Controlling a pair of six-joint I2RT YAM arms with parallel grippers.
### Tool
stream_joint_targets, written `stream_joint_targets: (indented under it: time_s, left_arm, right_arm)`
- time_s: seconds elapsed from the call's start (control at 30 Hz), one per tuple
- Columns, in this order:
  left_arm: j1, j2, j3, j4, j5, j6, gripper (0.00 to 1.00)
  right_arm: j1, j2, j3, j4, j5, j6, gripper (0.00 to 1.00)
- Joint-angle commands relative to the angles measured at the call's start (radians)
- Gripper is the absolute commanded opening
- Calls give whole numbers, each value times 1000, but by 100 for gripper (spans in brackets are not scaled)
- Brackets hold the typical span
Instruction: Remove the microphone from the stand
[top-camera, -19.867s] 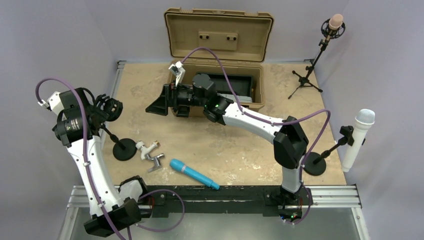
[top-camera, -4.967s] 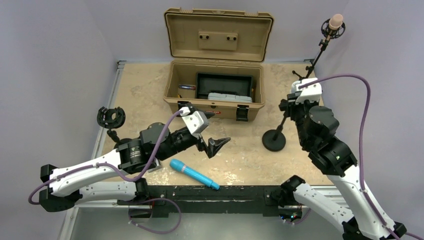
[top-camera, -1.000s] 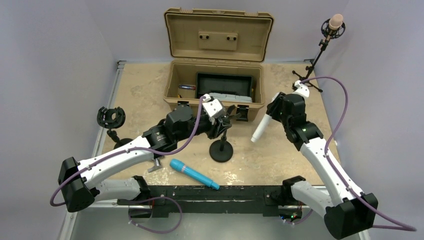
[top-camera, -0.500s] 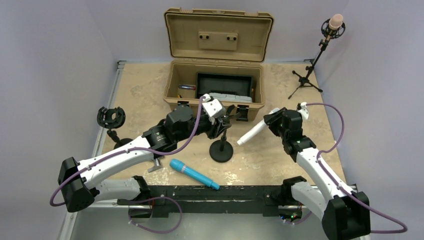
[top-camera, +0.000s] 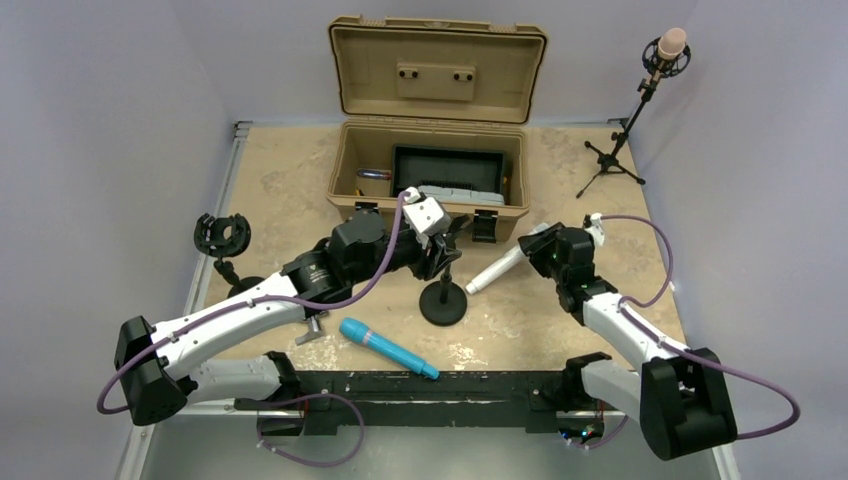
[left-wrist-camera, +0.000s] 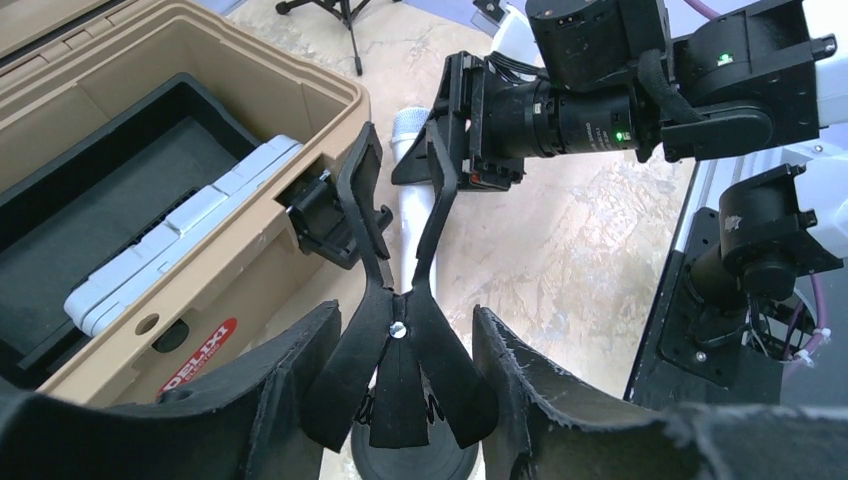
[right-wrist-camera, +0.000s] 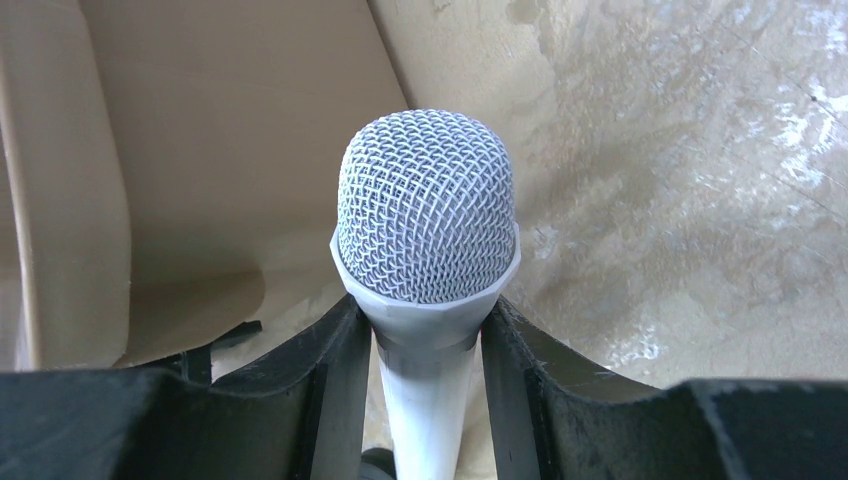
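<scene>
The white microphone (top-camera: 500, 268) with a mesh head (right-wrist-camera: 427, 205) is out of the stand. My right gripper (top-camera: 537, 250) is shut on its neck just below the head (right-wrist-camera: 425, 310). The microphone slopes down to the left, its tail low over the table beside the stand. The black stand has a round base (top-camera: 443, 303) on the table, and its forked clip (left-wrist-camera: 400, 300) is empty. My left gripper (top-camera: 446, 244) is shut on that clip (left-wrist-camera: 405, 318). In the left wrist view the white microphone (left-wrist-camera: 412, 215) shows behind the clip.
An open tan case (top-camera: 430, 150) stands just behind both grippers. A blue microphone (top-camera: 388, 348) lies near the front edge. A second black stand (top-camera: 222, 235) is at the left, with small metal parts (top-camera: 312, 330) nearby. A tripod stand with a pink-tipped microphone (top-camera: 668, 45) is at the back right.
My right gripper has swung the white microphone from steeply tilted to nearly flat and lowered it to the right of the stand. My left gripper keeps hold of the stand, unmoved.
</scene>
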Motion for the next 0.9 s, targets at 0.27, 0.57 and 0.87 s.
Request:
stream_joint_targets:
  time_s: [0.27, 0.57, 0.87]
  left_arm:
    - [-9, -111, 54, -32, 27, 14, 59]
    - [-6, -179, 118, -107, 53, -39, 66]
    - [146, -79, 339, -243, 325, -344, 70]
  right_arm:
    - [-2, 131, -8, 187, -38, -29, 13]
    - [-1, 155, -3, 209, -55, -81, 48]
    - [-2, 113, 47, 170, -78, -197, 80]
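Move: The white microphone is still in the right hand by its neck, its middle about 4 cm back, 6 cm left and 1 cm below that hand; the tan case's near right corner is about 2 cm ahead and 5 cm left. The stand's round base lies roughly 13 cm back, 18 cm left and 5 cm below the right hand, but 23 cm straight under the left, which is loosening around the stand's neck. From the left hand, the white microphone's middle is some 7 cm ahead, 13 cm right and 21 cm below. The white microphone is lowered about 2 cm onto the table by the right hand, which eases slightly forward and left, then stays nearly in place and opens wide to let go. The stand comes free of the left hand: its fingers spread further as it backs off a little to the back and left, then mainly climbs about 12 cm away from the stand, fingertips tilting up some 10 degrees. ##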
